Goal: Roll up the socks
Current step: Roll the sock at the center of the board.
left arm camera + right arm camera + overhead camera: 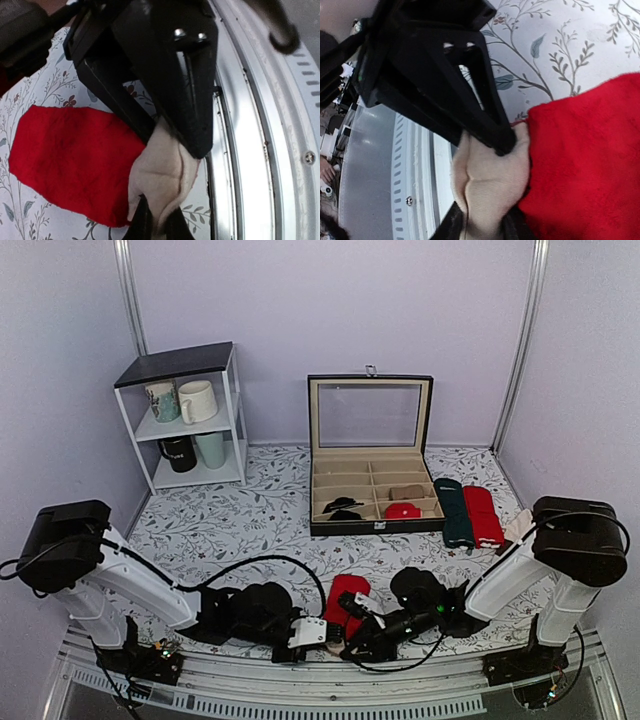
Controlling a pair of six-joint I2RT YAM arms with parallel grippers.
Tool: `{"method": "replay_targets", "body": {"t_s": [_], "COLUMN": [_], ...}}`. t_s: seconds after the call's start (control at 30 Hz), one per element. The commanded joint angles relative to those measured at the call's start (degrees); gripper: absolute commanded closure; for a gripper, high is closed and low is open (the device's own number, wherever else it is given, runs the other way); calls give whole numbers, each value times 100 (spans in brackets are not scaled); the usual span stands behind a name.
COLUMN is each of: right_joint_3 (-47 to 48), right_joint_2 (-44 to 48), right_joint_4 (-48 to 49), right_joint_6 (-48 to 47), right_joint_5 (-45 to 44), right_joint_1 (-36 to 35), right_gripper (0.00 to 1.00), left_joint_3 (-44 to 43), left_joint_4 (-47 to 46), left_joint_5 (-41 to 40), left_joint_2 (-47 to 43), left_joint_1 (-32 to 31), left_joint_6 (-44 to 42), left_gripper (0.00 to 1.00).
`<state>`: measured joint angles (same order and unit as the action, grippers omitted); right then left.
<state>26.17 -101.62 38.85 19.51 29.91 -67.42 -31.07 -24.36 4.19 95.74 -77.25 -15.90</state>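
Note:
The red socks (346, 597) lie at the table's front edge, between both arms. In the left wrist view the red body (70, 160) spreads to the left and the beige end (165, 170) bunches up beside the metal rail. My left gripper (159, 222) is shut on that beige end from below, and the right gripper's black fingers (170, 80) open around it from above. In the right wrist view my right gripper (485, 225) opens around the same beige end (492, 185), with the red part (590, 165) to the right. From the top view, the left gripper (305, 632) and right gripper (355, 638) nearly touch.
An open compartment box (370, 455) stands mid-table with rolled items inside. A dark green sock (457, 512) and a plain red sock (483, 515) lie to its right. A white shelf with mugs (185, 415) stands at the back left. The metal front rail (250, 150) runs close beside the grip.

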Motion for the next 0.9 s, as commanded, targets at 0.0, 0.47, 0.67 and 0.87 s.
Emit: {"method": "replay_targets", "body": {"t_s": [0.0,0.47,0.67,0.87], "right_joint_3": [-164,-1251,-1087,-932], "right_joint_2": [139,2833,2508,1957], "right_joint_4": [-1267,-403,-470,-447], "right_joint_6": [-83,-2632,-2963,-2920], "right_joint_5": [-657,-2790,-2919,-3000], "right_joint_1": [27,-635,-1014,-1101], "right_gripper": [68,48,48,49], "left_joint_3": [-82,-400,-461,-454], "left_joint_4": [526,1179,1280,1253], "left_joint_5": [253,1479,1719,1815], "left_joint_2": [291,1010,1275,1360], "left_joint_1": [-29,655,778,809], "left_joint_6": [466,1526,1608,1658], "left_gripper": [100,100,100,100]}}
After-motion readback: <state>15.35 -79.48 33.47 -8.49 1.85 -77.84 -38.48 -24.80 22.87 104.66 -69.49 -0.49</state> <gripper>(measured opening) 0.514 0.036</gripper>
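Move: The sock's cream roll is already pinched between the hands, its middle about 2 cm to the right of the left hand and 2 cm to the left of the right hand, level with both. The red unrolled part lies ahead, its middle some 8 cm forward and 4 cm right of the left hand, and a centimetre or so lower. The table's metal edge runs roughly 3 cm behind the roll. The cream roll stays pinched at its left end while the left hand twists it forward by some 25 degrees and shifts about 2.5 cm right and 1 cm forward. The right fingers open and free the roll's right end; that hand swings up, forward and outward to the right, comes back over the edge side with its wrist turned back some 40 degrees, then sinks, still open, towards the roll's free end. ##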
